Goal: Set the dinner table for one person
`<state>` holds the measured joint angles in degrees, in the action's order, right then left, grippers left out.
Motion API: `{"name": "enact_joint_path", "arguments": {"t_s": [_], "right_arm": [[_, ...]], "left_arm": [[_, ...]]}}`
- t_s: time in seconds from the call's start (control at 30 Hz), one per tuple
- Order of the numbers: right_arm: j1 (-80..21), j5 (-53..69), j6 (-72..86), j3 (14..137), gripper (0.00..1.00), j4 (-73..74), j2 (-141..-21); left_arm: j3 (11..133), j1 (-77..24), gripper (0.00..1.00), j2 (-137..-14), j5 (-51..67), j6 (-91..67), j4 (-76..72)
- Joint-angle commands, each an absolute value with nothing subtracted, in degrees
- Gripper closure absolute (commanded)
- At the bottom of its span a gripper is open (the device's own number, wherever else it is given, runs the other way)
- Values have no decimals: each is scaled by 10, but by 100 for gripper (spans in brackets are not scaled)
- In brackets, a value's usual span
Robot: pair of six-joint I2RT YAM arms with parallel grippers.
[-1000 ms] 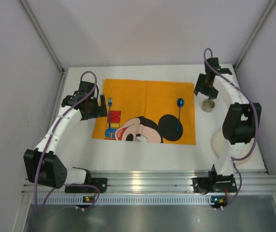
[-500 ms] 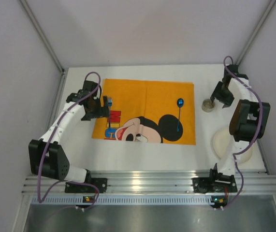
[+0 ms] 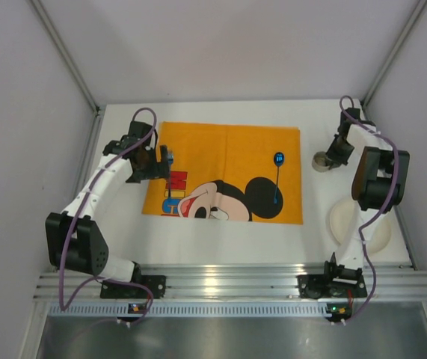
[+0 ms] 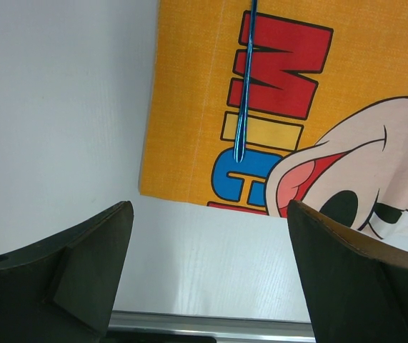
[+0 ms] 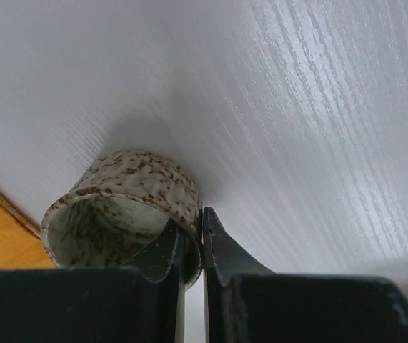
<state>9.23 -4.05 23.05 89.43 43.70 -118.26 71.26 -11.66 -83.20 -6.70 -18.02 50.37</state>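
Observation:
A speckled cup (image 5: 128, 193) stands on the white dinner table (image 3: 228, 239), right of the orange mat (image 3: 228, 146). My right gripper (image 5: 193, 236) is shut on the cup's rim, one finger inside and one outside; in the top view that gripper (image 3: 334, 153) sits at the cup (image 3: 320, 160). A blue spoon (image 3: 277, 176) lies on the mat's right side. On the mat's left lies a blue fork (image 4: 245, 86). My left gripper (image 4: 209, 214) hangs open just left of the fork, holding nothing; from above it (image 3: 153, 163) leaves most of the fork in view.
A white plate (image 3: 342, 223) lies on the table at the near right, partly under the right arm. Grey walls and metal posts close in the back and both sides. An aluminium rail (image 3: 220, 280) runs along the near edge.
My right gripper swung right of the cup, came back at it from the right and closed on its rim. The left arm barely moved, and its gripper stayed by the fork.

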Motion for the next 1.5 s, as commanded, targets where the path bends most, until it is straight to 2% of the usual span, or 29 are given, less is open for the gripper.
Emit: {"name": "enact_joint_path", "arguments": {"t_s": [0.0, 0.13, 0.27, 0.4, 0.6, 0.77, 0.83, 0.93, 0.97, 1.07, 1.13, 1.17, 1.2, 1.23, 1.33, 1.47], "right_arm": [[81, -49, 236, 900, 100, 426, -1159], [31, -54, 247, 944, 100, 449, -1129], [-44, -43, 271, 1040, 100, 475, -1146], [-103, -31, 292, 1152, 100, 507, -1234], [-134, -36, 308, 1354, 100, 576, -1383], [-136, -56, 331, 1363, 99, 593, -1412], [-137, -62, 330, 1357, 96, 597, -1412], [-140, -62, 323, 1350, 85, 596, -1412], [-140, -62, 323, 1349, 71, 596, -1412], [-140, -62, 317, 1350, 44, 593, -1409], [-140, -61, 311, 1350, 37, 590, -1398], [-139, -59, 308, 1350, 26, 583, -1393], [-135, -54, 304, 1349, 7, 580, -1375], [-133, -50, 295, 1350, 1, 577, -1363], [-118, -71, 266, 1342, 0, 572, -1298], [-79, -140, 236, 1234, 0, 569, -1147]], "left_arm": [[739, -114, 6, -837, -69, -175, 497], [745, -114, 6, -838, -66, -176, 500], [743, -114, 6, -831, -67, -178, 504], [738, -114, 6, -818, -69, -181, 512], [730, -114, 5, -784, -81, -189, 530], [723, -114, 5, -754, -88, -200, 551], [719, -114, 5, -745, -91, -203, 556], [709, -114, 5, -729, -96, -209, 560], [708, -114, 5, -726, -96, -212, 562], [703, -114, 5, -716, -94, -216, 570], [700, -114, 5, -708, -93, -217, 573], [699, -114, 5, -705, -94, -216, 572], [698, -114, 5, -701, -93, -215, 573], [696, -114, 5, -700, -91, -216, 573], [690, -114, 5, -698, -84, -212, 571], [678, -114, 5, -697, -66, -205, 557]]}}
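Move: The right hand, closed on the cup's rim, has the cup's middle about 4 cm to its left and 3 cm below. The free spot on the placemat lies some 10 cm ahead and 24 cm left of it. The spoon's middle is about 7 cm back and 20 cm left, the plate roughly 27 cm back and 10 cm right. From the left hand the spot is some 20 cm ahead and 40 cm right. Right hand arcs the cup 20 cm left, 10 cm forward onto the placemat, releases, rises; left lifts and retreats. ##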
